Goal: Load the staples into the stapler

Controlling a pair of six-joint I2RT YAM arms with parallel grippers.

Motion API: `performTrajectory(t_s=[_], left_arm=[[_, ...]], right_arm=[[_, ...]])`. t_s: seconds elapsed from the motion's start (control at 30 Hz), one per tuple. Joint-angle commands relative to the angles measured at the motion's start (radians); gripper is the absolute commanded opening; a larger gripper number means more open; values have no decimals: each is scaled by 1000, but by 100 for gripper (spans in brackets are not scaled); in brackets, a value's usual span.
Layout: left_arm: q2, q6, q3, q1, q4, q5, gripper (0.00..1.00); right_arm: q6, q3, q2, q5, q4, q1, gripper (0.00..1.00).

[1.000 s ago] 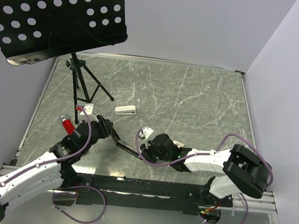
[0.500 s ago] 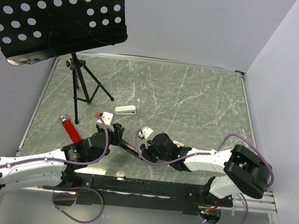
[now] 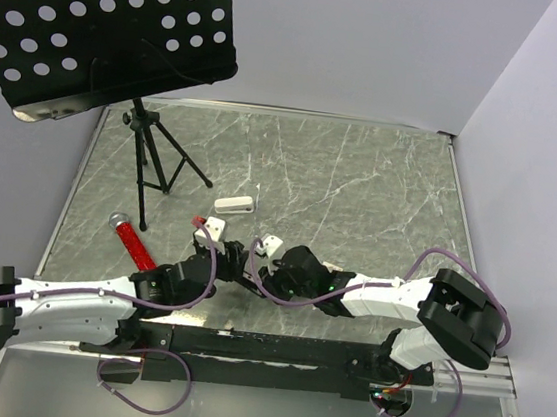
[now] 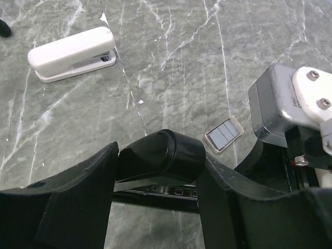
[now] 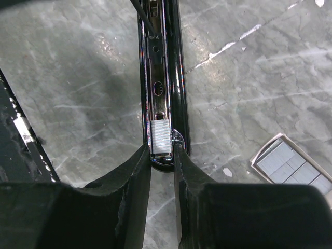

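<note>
A black stapler (image 3: 239, 271) lies open between my two grippers near the table's front. My left gripper (image 3: 221, 252) (image 4: 160, 156) has the stapler's rounded black lid (image 4: 171, 155) between its fingers, touching both; the metal magazine shows below it. My right gripper (image 3: 259, 275) (image 5: 162, 153) is shut on a silver strip of staples (image 5: 161, 136) that sits in the front end of the magazine channel (image 5: 158, 78). A small pale box with grey staples (image 4: 224, 134) (image 5: 293, 166) lies flat on the table beside the stapler; the top view shows only part of it.
A white stapler (image 3: 234, 204) (image 4: 72, 46) lies further back. A red cylinder (image 3: 134, 242) rests behind my left arm. A black music stand (image 3: 109, 18) on a tripod (image 3: 152, 169) fills the back left. The right wrist housing (image 4: 290, 104) sits close to my left fingers.
My left gripper has slid right toward the right gripper, bringing the stapler's lid along. The right arm has stayed still.
</note>
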Motion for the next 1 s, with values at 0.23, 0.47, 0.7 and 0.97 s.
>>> performTrajectory(t_s=[0.23, 0.47, 0.7, 0.97], left_arm=[[25, -92, 11, -24, 62, 148, 63], [45, -89, 5, -47, 63, 190, 77], [59, -97, -5, -65, 59, 187, 82], [-33, -170, -12, -59, 13, 92, 88]], right_arm=[[30, 44, -15, -12, 115, 1, 13], [38, 33, -21, -5, 129, 3, 15], [38, 35, -21, -2, 129, 4, 15], [47, 24, -15, -3, 120, 4, 21]])
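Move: The black stapler's loaded front end lies about 4 cm back, 7 cm right and 8 cm below the left hand. The still-raised lid's free end is between that hand's open fingertips, roughly 1 cm ahead, right and below; the white stapler stands some 17 cm ahead, 6 cm left and 10 cm down. That front end sits at the right fingertips, level; from the right hand, the staple box is about 9 cm ahead, 9 cm right and 2 cm lower. The black stapler's lid is guided down over the loaded magazine by the left hand, which goes some 4 cm right and back while sinking 2 cm towards the right fingers, turning a little clockwise and opening wider around the lid. Its travel is nearly all in the middle, then it stays there. The right hand keeps its pinch on the front end, creeping about 1 cm up and left. ##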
